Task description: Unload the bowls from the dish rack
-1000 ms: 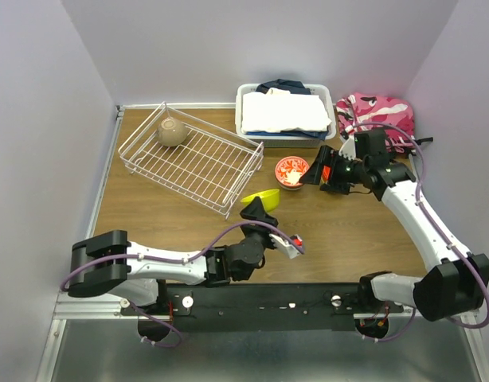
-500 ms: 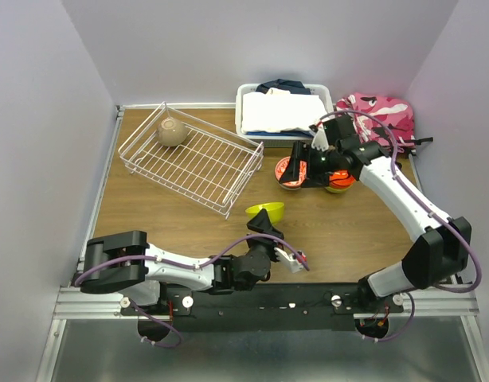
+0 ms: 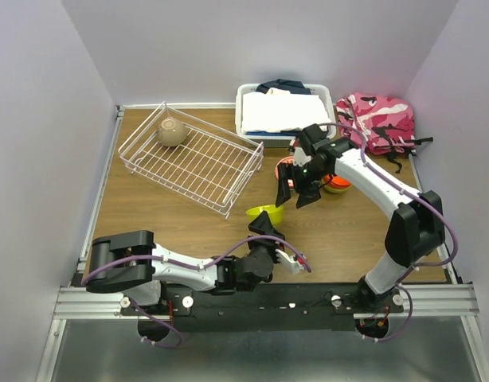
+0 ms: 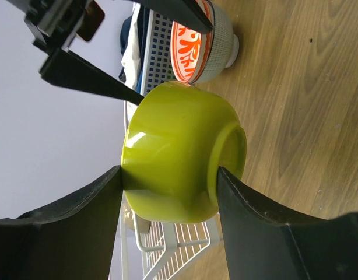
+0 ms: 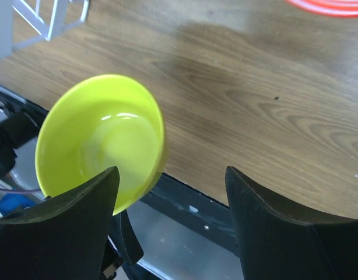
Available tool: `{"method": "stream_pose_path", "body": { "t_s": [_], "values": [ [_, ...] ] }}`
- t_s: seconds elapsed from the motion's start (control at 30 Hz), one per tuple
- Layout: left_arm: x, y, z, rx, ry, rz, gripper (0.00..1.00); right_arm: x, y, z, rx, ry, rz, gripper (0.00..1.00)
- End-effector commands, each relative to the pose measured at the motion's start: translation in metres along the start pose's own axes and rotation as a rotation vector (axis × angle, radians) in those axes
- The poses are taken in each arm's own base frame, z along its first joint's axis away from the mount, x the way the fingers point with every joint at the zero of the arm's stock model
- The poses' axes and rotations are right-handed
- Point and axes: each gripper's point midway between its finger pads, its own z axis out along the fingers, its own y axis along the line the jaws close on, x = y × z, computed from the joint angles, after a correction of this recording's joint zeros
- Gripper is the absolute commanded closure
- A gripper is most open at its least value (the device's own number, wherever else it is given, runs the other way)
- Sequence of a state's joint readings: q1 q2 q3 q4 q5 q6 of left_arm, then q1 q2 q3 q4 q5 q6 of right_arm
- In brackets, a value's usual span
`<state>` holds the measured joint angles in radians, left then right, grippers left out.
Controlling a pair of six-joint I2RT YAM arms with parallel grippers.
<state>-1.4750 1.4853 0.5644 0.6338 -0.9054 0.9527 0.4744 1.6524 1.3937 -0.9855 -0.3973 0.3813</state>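
Note:
My left gripper (image 3: 264, 225) is shut on a lime-yellow bowl (image 3: 266, 212), one finger on its rim and one on its foot, holding it tilted well above the table (image 4: 179, 157). My right gripper (image 3: 295, 189) is open and empty, hanging over the white-pink red-patterned bowl (image 3: 286, 170) and just behind the lime bowl, which shows below its fingers (image 5: 100, 143). A taupe bowl (image 3: 171, 131) lies in the far corner of the white wire dish rack (image 3: 198, 163). An orange bowl (image 3: 338, 185) sits on the table right of the right gripper. A yellow bowl shows beneath the orange one.
A white plastic bin of folded cloth (image 3: 283, 111) stands at the back centre. A pink camouflage bag (image 3: 381, 118) lies at the back right. The rack's near corner (image 3: 227, 212) is close to the left of the lime bowl.
My right arm has swung left, from right of the red-patterned bowl to above it, toward the lime bowl. My left gripper has drawn the lime bowl nearer the front edge.

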Motion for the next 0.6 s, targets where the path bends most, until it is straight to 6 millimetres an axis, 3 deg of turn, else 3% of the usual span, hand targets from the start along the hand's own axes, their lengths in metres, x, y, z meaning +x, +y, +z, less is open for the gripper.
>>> {"method": "stream_pose_path", "body": {
  "t_s": [0.0, 0.23, 0.57],
  "values": [
    [-0.003, 0.004, -0.001, -0.026, -0.002, -0.038, 0.43, 0.019, 0.005, 0.012, 0.026, 0.1, -0.049, 0.2],
    [-0.004, 0.004, -0.001, -0.026, -0.003, -0.03, 0.43, 0.028, 0.008, 0.024, 0.022, 0.159, -0.062, 0.33],
    [-0.004, 0.005, -0.001, -0.029, 0.0, -0.023, 0.42, 0.035, 0.012, 0.025, 0.005, 0.193, -0.075, 0.76]
  ]
}}
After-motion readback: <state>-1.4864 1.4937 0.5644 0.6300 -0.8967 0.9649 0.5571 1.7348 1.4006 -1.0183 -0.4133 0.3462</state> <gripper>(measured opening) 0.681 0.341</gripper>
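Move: My left hand holds the green bowl, its middle about 3 cm ahead of that hand and slightly lower. From my right hand, empty and open, this bowl sits some 8 cm left, 3 cm back and 2 cm down. The red-patterned bowl stands 10 cm straight ahead of my right hand, the orange-and-green stack 7 cm ahead and 13 cm right; the dish rack's middle is 15 cm ahead and 29 cm left, all three roughly 11 cm lower. With my left hand keeping its grip on the green bowl and practically still, I bring my right hand back, down and left, about 4 cm in all, to the bowl's near-right rim, turning it slightly counter-clockwise. I slow there and close the wide-open fingers by more than half, one inside the bowl and one outside, around the wall. ##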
